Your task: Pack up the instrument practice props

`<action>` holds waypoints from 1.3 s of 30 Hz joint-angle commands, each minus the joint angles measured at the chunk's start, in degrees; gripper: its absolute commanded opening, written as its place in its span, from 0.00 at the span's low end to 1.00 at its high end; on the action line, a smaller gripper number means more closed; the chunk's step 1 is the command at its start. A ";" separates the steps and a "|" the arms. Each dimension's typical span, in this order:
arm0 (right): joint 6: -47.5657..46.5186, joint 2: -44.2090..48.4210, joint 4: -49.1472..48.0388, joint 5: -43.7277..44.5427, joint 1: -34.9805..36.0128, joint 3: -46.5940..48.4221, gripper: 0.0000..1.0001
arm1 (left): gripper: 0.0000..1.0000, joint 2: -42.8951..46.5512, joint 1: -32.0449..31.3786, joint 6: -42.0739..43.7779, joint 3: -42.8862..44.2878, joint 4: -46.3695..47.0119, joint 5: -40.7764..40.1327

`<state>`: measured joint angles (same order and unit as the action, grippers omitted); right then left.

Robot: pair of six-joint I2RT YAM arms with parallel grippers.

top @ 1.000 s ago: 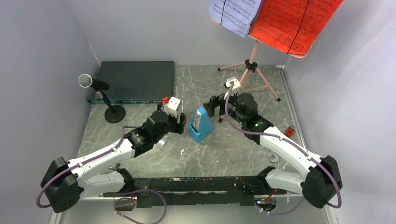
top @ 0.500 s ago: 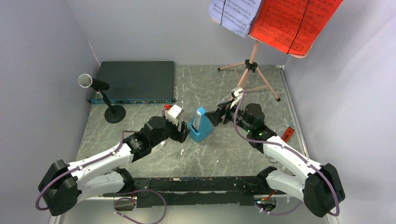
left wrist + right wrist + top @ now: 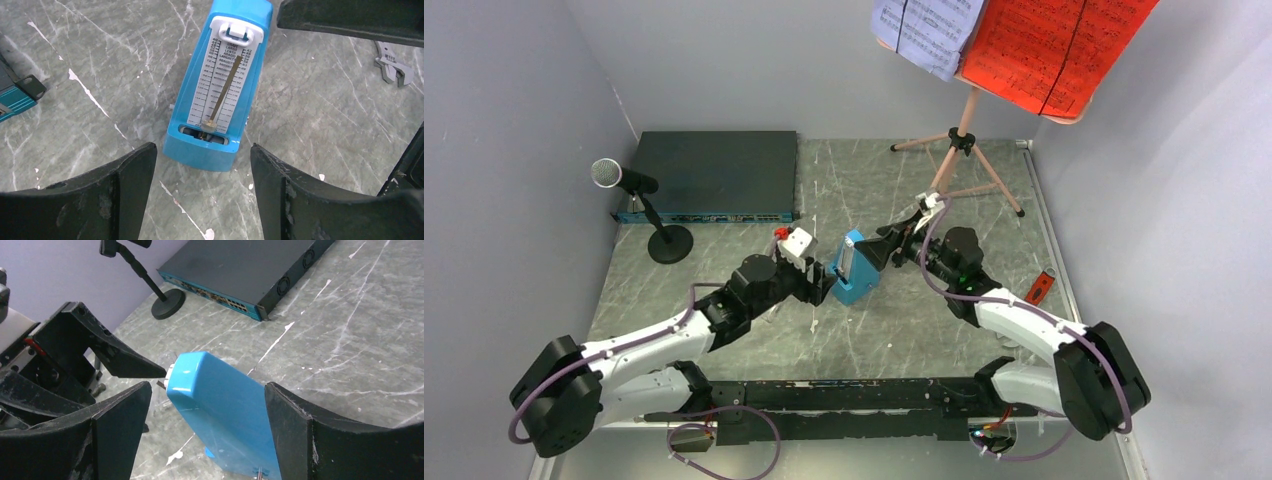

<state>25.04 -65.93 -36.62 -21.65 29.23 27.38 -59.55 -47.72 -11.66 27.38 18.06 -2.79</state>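
The blue metronome [image 3: 854, 268] stands mid-table, its dial facing the left arm. My left gripper [image 3: 822, 283] is open just left of it; in the left wrist view the metronome's [image 3: 220, 90] base sits just ahead of the left gripper [image 3: 202, 150]. My right gripper [image 3: 879, 250] is open and straddles the metronome [image 3: 235, 415] from behind, with the right gripper [image 3: 207, 385] not clamped. The microphone [image 3: 606, 173] stands at the left. The pink music stand [image 3: 964, 140] at the back carries a red sheet [image 3: 1054, 50] and a lavender sheet [image 3: 924, 30].
A flat black electronics box [image 3: 714, 172] lies at the back left, behind the microphone's round base [image 3: 670, 243]. A red-handled tool [image 3: 1041, 287] lies near the right edge. A metal wrench [image 3: 392, 65] lies on the table beyond the metronome. Grey walls enclose the table.
Both grippers have closed in on the metronome: the left slid right toward its face, the right came down and left around its back. Both jaws have narrowed slightly.
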 commanded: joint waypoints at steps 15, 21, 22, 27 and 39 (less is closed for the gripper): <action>1.66 -6.79 -9.55 -2.01 -0.23 0.83 0.68 | 0.45 -6.84 1.41 2.92 1.51 13.97 3.46; 0.78 -7.36 -10.25 -1.52 -0.23 -0.32 0.67 | 0.43 -9.48 3.79 1.83 2.55 16.81 7.97; 0.59 -7.56 -10.26 -1.35 -0.22 -0.41 0.67 | 0.42 -9.84 4.06 1.67 2.77 17.27 9.08; 0.06 -8.35 -10.36 -0.98 -0.23 -0.48 0.66 | 0.39 -11.09 4.66 1.82 3.43 18.68 12.55; -0.45 -10.57 -11.89 -1.00 -0.17 -1.00 0.62 | 0.27 -14.33 5.55 2.35 6.08 18.79 15.26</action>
<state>26.98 -75.33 -48.45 -24.34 29.28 27.55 -73.06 -42.44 -9.89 30.30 34.70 9.72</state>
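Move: The metronome stands ahead and to the right of the half-open left hand, its middle about 5 cm forward, 6 cm right and 6 cm below. From the right hand, at its top, that middle lies about 4 cm left, 1 cm back and 10 cm below. The clear cover lies some 13 cm left of the left hand, level with it; the black box's middle is about 32 cm ahead and 29 cm left of the left hand. Left hand eases 4-5 cm forward-right towards the metronome's pendulum, fingers narrowing; right fingers shift left, closing around its top. ##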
